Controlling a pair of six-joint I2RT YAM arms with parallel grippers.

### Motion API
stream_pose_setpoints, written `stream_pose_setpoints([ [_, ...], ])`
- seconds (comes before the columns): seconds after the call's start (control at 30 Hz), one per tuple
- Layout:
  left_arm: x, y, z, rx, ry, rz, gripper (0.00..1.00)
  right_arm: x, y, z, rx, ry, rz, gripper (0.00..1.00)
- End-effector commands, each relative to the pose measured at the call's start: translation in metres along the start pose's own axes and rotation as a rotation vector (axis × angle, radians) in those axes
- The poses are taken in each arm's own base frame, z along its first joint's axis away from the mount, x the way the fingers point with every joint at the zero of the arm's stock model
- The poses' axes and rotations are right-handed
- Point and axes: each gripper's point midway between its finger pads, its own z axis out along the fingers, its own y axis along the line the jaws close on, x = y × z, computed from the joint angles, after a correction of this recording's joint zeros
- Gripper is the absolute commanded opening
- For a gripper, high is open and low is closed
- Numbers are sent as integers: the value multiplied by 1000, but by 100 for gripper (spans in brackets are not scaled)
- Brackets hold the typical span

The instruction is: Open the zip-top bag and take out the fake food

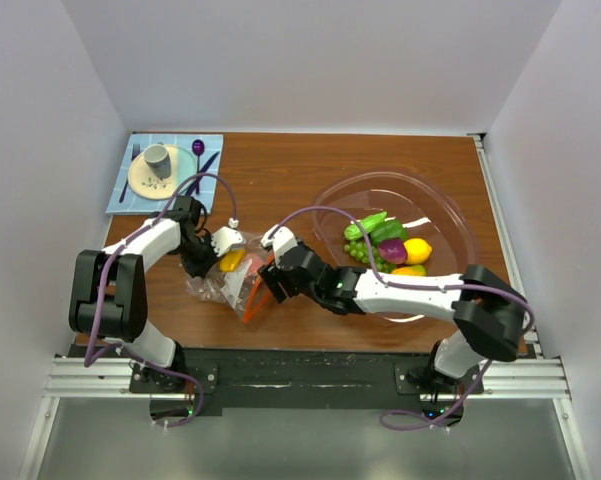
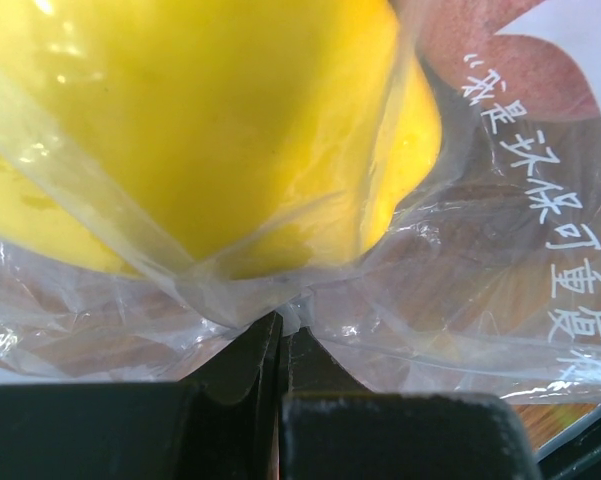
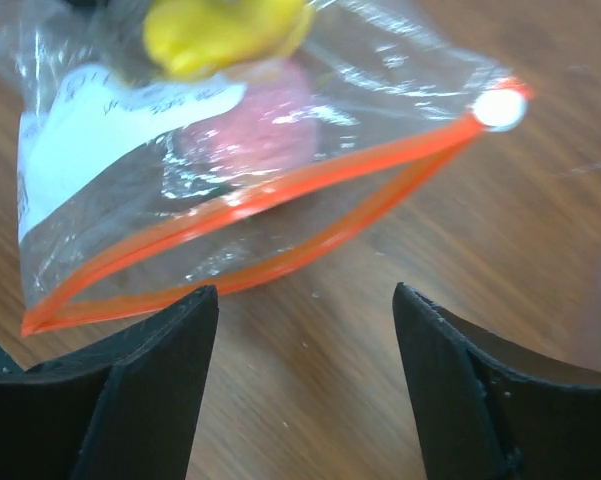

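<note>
The zip-top bag (image 1: 228, 283) lies on the wooden table between the arms, and the mouth of its orange-red zip strip (image 3: 280, 195) gapes open. Inside it are a yellow piece of fake food (image 2: 210, 120) and a pink piece (image 3: 250, 130). My left gripper (image 2: 285, 322) is shut on a pinch of the bag's clear film just below the yellow piece. My right gripper (image 3: 305, 295) stands open just in front of the zip mouth, with only bare wood between its fingers. More fake food (image 1: 390, 245), green, purple, yellow and orange, lies in the clear bowl (image 1: 450, 215).
A blue placemat (image 1: 120, 195) at the back left carries a round plate with a grey cup (image 1: 157, 158), a fork, a knife and a purple spoon (image 1: 198, 148). White walls close in the table on three sides.
</note>
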Motion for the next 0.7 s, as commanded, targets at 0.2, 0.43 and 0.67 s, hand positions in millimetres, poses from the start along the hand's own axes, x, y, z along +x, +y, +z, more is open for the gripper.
stream_pose_setpoints([
  [0.2, -12, 9, -7, -18, -28, 36, 0, -18, 40, 38, -139, -63, -57, 86],
  [0.43, -12, 7, -5, -8, -26, 36, 0, -25, 41, 58, -103, -121, -87, 99],
  [0.67, -9, 4, -5, 13, -16, 55, 0, -23, 42, 88, -55, -101, -168, 99],
])
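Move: The red fruit in the bag lies about 7 cm ahead of the open right hand, 6 cm to its left and 8 cm below. The middle of the bag's orange-rimmed mouth is nearer, some 3 cm ahead, 3 cm left and 7 cm below, while the yellow pepper sits beyond the fruit, roughly 8 cm ahead, 10 cm left and 7 cm below. From the left hand the fruit is about 12 cm to the right, 1 cm ahead and 1 cm higher. The right hand drops about 4 cm first while starting to its left, then keeps sweeping left, some 6 cm in all, and near the end also eases forward, bringing its fingertips down to the orange rim of the bag's mouth in front of the red fruit. Its fingers, already apart, spread to fully open as the hand turns slightly counter-clockwise, while the left hand stays put with shut fingers still pinching the bag film beside the yellow pepper. ##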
